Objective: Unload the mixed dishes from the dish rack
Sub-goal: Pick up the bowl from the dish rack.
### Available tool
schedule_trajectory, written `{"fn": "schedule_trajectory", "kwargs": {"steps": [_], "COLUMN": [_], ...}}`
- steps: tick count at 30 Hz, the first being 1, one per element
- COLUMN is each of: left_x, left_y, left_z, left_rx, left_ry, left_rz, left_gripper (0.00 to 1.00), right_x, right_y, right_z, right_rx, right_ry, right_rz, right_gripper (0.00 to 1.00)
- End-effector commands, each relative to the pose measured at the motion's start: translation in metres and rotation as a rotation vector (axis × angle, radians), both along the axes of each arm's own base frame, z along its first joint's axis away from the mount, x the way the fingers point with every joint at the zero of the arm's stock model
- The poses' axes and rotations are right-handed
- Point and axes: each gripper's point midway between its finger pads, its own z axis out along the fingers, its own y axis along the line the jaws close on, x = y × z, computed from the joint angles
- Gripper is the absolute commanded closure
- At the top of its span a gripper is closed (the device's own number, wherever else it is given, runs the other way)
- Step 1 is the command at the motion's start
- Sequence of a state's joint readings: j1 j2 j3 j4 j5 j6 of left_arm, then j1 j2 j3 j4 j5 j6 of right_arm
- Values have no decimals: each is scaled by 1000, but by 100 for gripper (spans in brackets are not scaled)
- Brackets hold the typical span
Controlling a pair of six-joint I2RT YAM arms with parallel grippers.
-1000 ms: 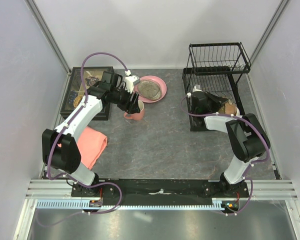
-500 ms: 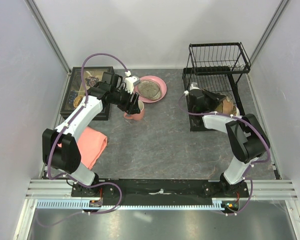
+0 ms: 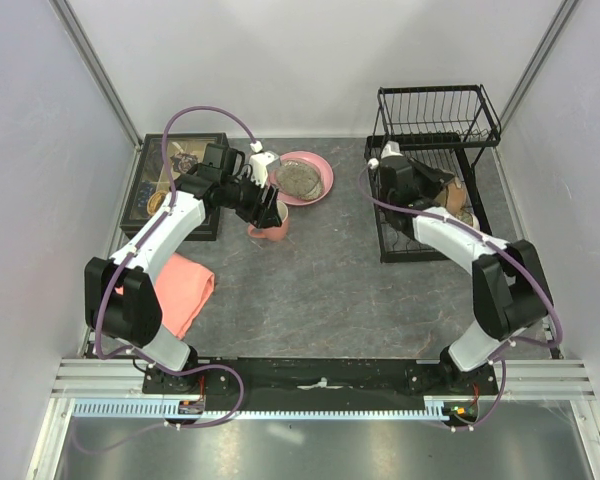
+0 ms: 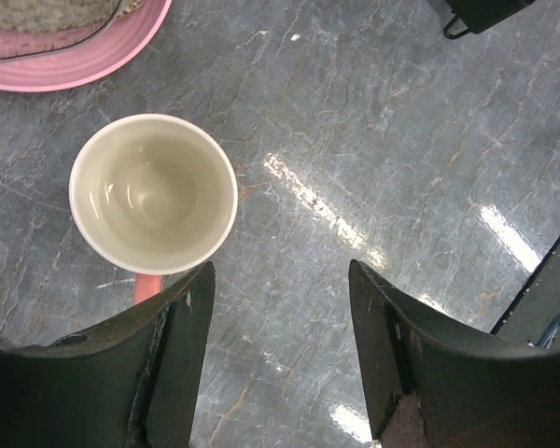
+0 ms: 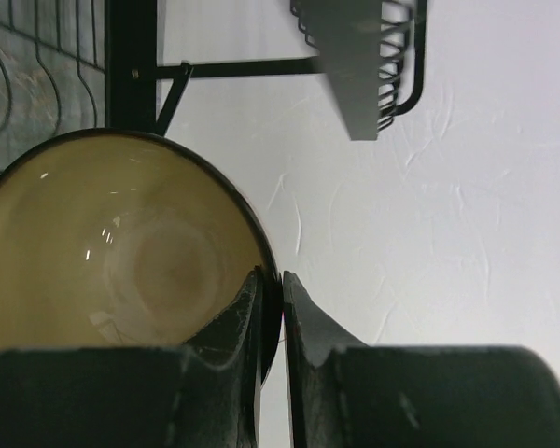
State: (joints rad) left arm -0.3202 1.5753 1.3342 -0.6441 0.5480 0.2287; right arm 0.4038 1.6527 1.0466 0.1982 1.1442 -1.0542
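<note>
The amber-brown bowl (image 5: 121, 252) is tilted on edge, its pale inside facing the right wrist camera. My right gripper (image 5: 282, 280) is shut on its dark rim, one finger inside and one outside. From above, the bowl (image 3: 456, 207) hangs over the lower tier of the black wire dish rack (image 3: 432, 152). The salmon-pink mug (image 4: 154, 191) stands upright on the table, and my left gripper (image 4: 280, 280) hovers open just beside and above it, holding nothing. The speckled plate (image 3: 298, 178) lies on the large pink plate (image 3: 318, 188) behind the mug (image 3: 271, 231).
A dark rectangular tray (image 3: 170, 190) of small items sits at the back left. A folded salmon-pink cloth (image 3: 185, 290) lies near the left arm. The rack's upper basket (image 5: 364, 56) hangs close above the bowl.
My right gripper has lifted the bowl up and back from the rack's lower tier, and the arm has stretched out. The left arm and mug have not moved.
</note>
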Motion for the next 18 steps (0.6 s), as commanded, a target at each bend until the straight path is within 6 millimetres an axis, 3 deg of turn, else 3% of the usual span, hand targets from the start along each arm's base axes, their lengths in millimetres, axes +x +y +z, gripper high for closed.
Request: {"fn": "schedule_trajectory", "kwargs": {"steps": [1, 7, 18], "left_x": [5, 6, 10], "left_y": [-10, -15, -35], "left_z": [23, 31, 74], "left_rx": [-76, -119, -158], "left_ry": [-54, -50, -130], "left_rz": [-21, -7, -15], "left_gripper": [34, 36, 36], "right_x": [-6, -11, -17], "right_y": [8, 28, 89], "right_z": [55, 65, 43], "right_rx": [244, 465, 804], "right_ry": [-138, -90, 61], "right_rz": [14, 96, 277], "right_gripper": [100, 100, 100]}}
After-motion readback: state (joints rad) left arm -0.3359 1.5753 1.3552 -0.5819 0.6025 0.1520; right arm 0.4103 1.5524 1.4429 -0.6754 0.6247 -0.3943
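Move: The right hand already has the bowl pinched by its rim, with the bowl's middle about 5 cm straight below the fingers. The open table between rack and mug lies some 22 cm left, 3 cm back and 20 cm down. The white patterned bowl sits 5 cm back, 8 cm right and 12 cm down; the rack's upper shelf is 10 cm ahead, at about the same height. The held bowl is some 35 cm right of the left hand and 4 cm ahead. Leftward across the rack by about 6 cm, the right hand first rises some 4 cm, then sinks nearly 3 again and draws back slightly, away from the white patterned bowl. It rolls some 35 degrees, left side rising, so the fingers point lower and swing the bowl out left; they keep their grip. The empty left hand eases 2 cm up and right above the mug, fingers staying open. ##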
